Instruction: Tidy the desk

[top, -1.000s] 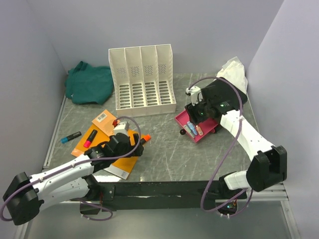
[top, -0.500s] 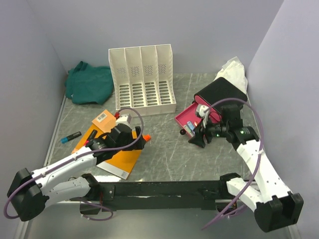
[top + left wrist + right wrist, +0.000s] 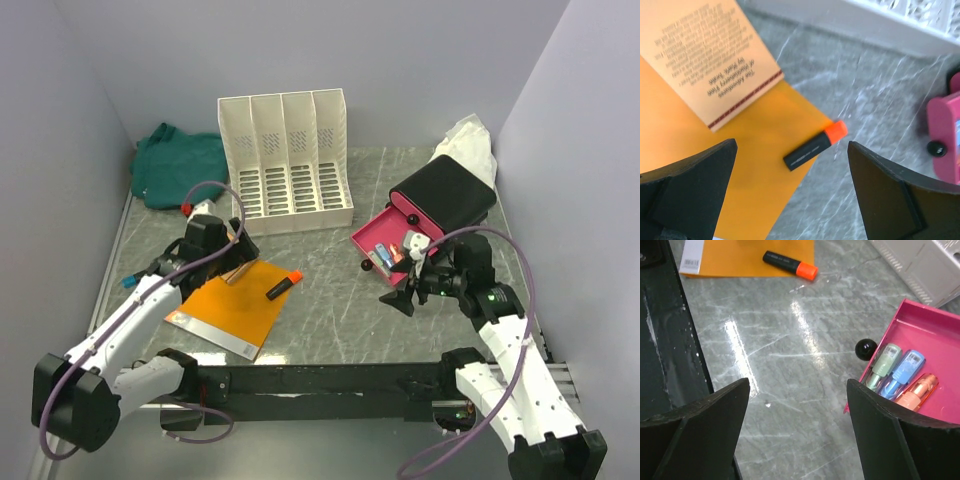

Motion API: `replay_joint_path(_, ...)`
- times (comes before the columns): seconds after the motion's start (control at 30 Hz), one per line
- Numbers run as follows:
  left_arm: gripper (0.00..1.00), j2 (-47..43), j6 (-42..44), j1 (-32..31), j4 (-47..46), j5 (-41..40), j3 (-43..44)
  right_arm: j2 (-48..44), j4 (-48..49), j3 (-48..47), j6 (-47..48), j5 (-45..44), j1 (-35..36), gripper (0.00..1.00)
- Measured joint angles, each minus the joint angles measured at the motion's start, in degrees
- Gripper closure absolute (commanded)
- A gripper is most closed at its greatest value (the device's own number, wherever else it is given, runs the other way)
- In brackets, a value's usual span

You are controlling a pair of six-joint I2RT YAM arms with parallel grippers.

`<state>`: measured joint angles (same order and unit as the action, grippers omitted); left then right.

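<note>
The desk (image 3: 330, 310) is dark grey-green stone with white veins. A black marker with an orange cap (image 3: 283, 287) (image 3: 815, 148) (image 3: 790, 264) lies on the right edge of an orange folder (image 3: 230, 310) (image 3: 740, 155). My left gripper (image 3: 238, 268) (image 3: 790, 200) hovers open over the folder, short of the marker. An open pink drawer (image 3: 380, 243) (image 3: 920, 335) holds green, blue and peach markers. My right gripper (image 3: 405, 285) (image 3: 797, 440) is open over bare stone just in front of the drawer, holding nothing.
A white slotted file holder (image 3: 285, 160) stands at the back, a green cloth (image 3: 180, 165) to its left. The drawer's black case (image 3: 445, 195) and a white bag (image 3: 468, 145) sit at the back right. A blue marker (image 3: 130, 281) lies at the left edge. A pale printed booklet (image 3: 705, 55) rests on the folder.
My left arm has swung back and left, uncovering the orange-capped marker. My right gripper has pulled out of the pink drawer toward the near edge and opened wider.
</note>
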<state>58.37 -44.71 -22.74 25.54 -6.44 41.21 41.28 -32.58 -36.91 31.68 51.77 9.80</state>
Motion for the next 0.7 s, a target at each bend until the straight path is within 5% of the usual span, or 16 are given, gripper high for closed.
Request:
replay_joint_path(0.2,0.01,1.97,0.07,1.46,1.9,-1.49,5.29,10.38,-7.89,-9.99,4.59,-1.44,-0.04,0.24)
replay_joint_path(0.4,0.01,-3.04,-0.15,1.75,1.53,1.2,-0.92,21.94,-13.55,-22.93,6.62,-4.66,1.46,0.54)
replay_joint_path(0.47,0.01,-6.32,-0.24,1.75,1.46,3.02,-4.0,24.2,-13.51,-24.7,5.35,-6.86,4.87,0.65)
replay_joint_path(0.7,0.01,-19.47,-1.46,1.73,1.29,9.42,-9.73,31.41,-11.37,-25.03,-0.87,-19.28,23.47,0.81)
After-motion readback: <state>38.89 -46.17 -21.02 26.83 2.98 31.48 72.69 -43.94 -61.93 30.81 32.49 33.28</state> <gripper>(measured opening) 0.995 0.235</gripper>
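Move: The right hand goes for the black knob on the front of the open pink drawer: about 11 cm ahead, 6 cm to its left and some 13 cm lower. Inside the drawer the small bottles lie roughly 13 cm ahead and 2 cm left; the drawer box's black top is about 23 cm ahead and 12 cm right. From the left hand the knob is some 26 cm right and 3 cm ahead; the highlighter is 6 cm right and 2 cm ahead. Swing the right gripper towards the drawer's front knob: forward and up about 5 cm first, then left some 7 cm while sinking and easing back, the fingertips tipping further down and the fingers closing most of the way on nothing. Meanwhile nudge the left hand forward, then draw it back past its start over the folder, fingers wide open. ##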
